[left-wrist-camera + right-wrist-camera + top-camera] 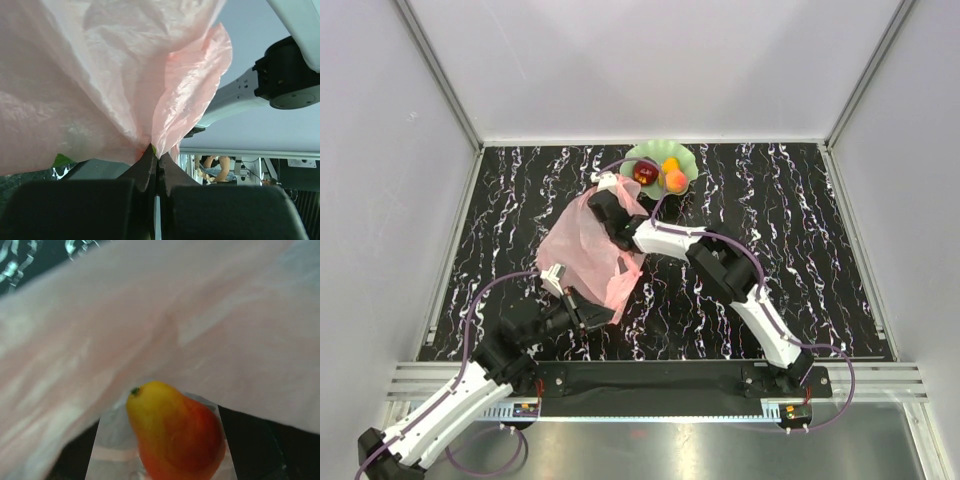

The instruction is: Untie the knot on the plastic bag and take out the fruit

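Observation:
The pink plastic bag point(588, 252) lies crumpled in the middle of the table. My left gripper point(564, 286) is shut on the bag's near edge; in the left wrist view its fingertips point(156, 151) pinch a fold of the bag point(100, 75). My right gripper point(607, 207) reaches into the bag's far end. In the right wrist view it point(165, 450) is open at a yellow and red mango-like fruit point(175, 435) under the pink film point(150, 315). A dark red apple point(645, 172), an orange peach point(676, 181) and a small yellow-orange piece point(670, 163) lie in the green dish point(688, 156).
The green dish stands at the back of the black marbled table point(780, 250), just beyond the bag. The right arm point(280, 70) crosses above the bag. Grey walls close in the table at left, right and back.

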Robot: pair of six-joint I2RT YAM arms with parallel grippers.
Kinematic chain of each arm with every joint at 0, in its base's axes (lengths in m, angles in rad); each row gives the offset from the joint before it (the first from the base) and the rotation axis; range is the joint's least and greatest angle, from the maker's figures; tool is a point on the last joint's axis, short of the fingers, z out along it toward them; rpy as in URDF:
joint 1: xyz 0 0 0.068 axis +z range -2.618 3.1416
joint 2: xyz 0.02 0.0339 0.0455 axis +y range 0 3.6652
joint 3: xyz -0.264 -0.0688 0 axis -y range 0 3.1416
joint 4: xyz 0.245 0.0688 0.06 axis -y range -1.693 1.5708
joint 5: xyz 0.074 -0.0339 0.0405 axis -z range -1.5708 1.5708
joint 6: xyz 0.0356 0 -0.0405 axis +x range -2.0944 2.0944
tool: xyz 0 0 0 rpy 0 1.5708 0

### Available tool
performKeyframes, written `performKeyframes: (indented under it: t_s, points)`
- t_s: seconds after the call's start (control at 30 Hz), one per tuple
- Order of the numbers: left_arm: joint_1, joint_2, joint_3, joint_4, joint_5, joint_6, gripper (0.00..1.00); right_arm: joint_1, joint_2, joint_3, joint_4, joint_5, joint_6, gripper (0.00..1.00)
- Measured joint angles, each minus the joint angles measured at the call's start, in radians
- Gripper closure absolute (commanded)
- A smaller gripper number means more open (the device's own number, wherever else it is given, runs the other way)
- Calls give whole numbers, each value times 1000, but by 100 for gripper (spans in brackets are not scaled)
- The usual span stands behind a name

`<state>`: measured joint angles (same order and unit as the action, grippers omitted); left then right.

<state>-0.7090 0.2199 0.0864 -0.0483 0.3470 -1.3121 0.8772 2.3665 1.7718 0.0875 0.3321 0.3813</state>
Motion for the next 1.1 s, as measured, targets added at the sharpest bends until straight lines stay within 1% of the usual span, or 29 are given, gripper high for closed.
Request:
performKeyframes:
  t_s: [0.03,0.23,0.27,0.33,0.37,0.43,0.5,0.53,0.6,0.63,0.73,0.83,0.93,1.1]
  points:
    - [0,-5,0,-2,2,-2,100,-1,13,10,-12,2,2,6]
    - [0,-56,0,-18,3,-6,100,-7,69,70,-76,17,14,17]
    - [0,-64,0,-25,1,-6,100,-10,69,72,-83,16,16,24]
    - [0,-78,0,-42,-5,-5,100,-18,69,71,-85,14,20,34]
    - [0,-84,2,-58,-11,-2,100,-23,68,64,-80,8,22,45]
    - [0,-95,4,-91,-24,6,100,-35,47,22,-50,-10,27,56]
    - [0,-103,6,-131,-43,18,100,-47,6,-46,-23,-39,26,72]
    - [0,-106,10,-150,-53,24,100,-51,-17,-80,-21,-52,25,76]
    - [0,-111,23,-206,-86,41,100,-58,-71,-156,-19,-87,17,81]
    - [0,-114,30,-229,-103,50,100,-60,-95,-188,-25,-103,14,82]
    - [0,-121,71,-315,-179,83,100,-61,-198,-312,-40,-182,-8,82]
    - [0,-119,130,-375,-264,124,100,-61,-303,-391,-70,-283,-32,80]
    - [0,-95,179,-401,-345,164,100,-61,-411,-446,-83,-398,-51,79]
    - [0,-10,195,-404,-410,195,100,-61,-586,-524,-77,-582,-69,78]
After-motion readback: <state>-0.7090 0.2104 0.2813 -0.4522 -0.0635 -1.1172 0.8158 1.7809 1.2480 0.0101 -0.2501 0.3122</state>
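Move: My right hand is inside the bag, fingers wide open. The red-and-yellow pear lies some 3 cm below, about 1 cm ahead and 1 cm to the right. The green bowl stands roughly 8 cm ahead and 13 cm to the right; in it the apple is about 8 cm ahead and 9 cm right, the peach about 6 cm ahead and 17 cm right. From my left hand the pear is some 31 cm ahead, 2 cm left and 12 cm below. I lower my right hand about 3 cm to the pear, close the fingers around it, then draw it back towards my base and a little right, rising well over 10 cm and turning some 25 degrees counter-clockwise, away from the bowl. My left hand keeps its pinch on the bag's corner, bobs, then swings about 6 cm left and 4 cm forward, twisting as it goes. ##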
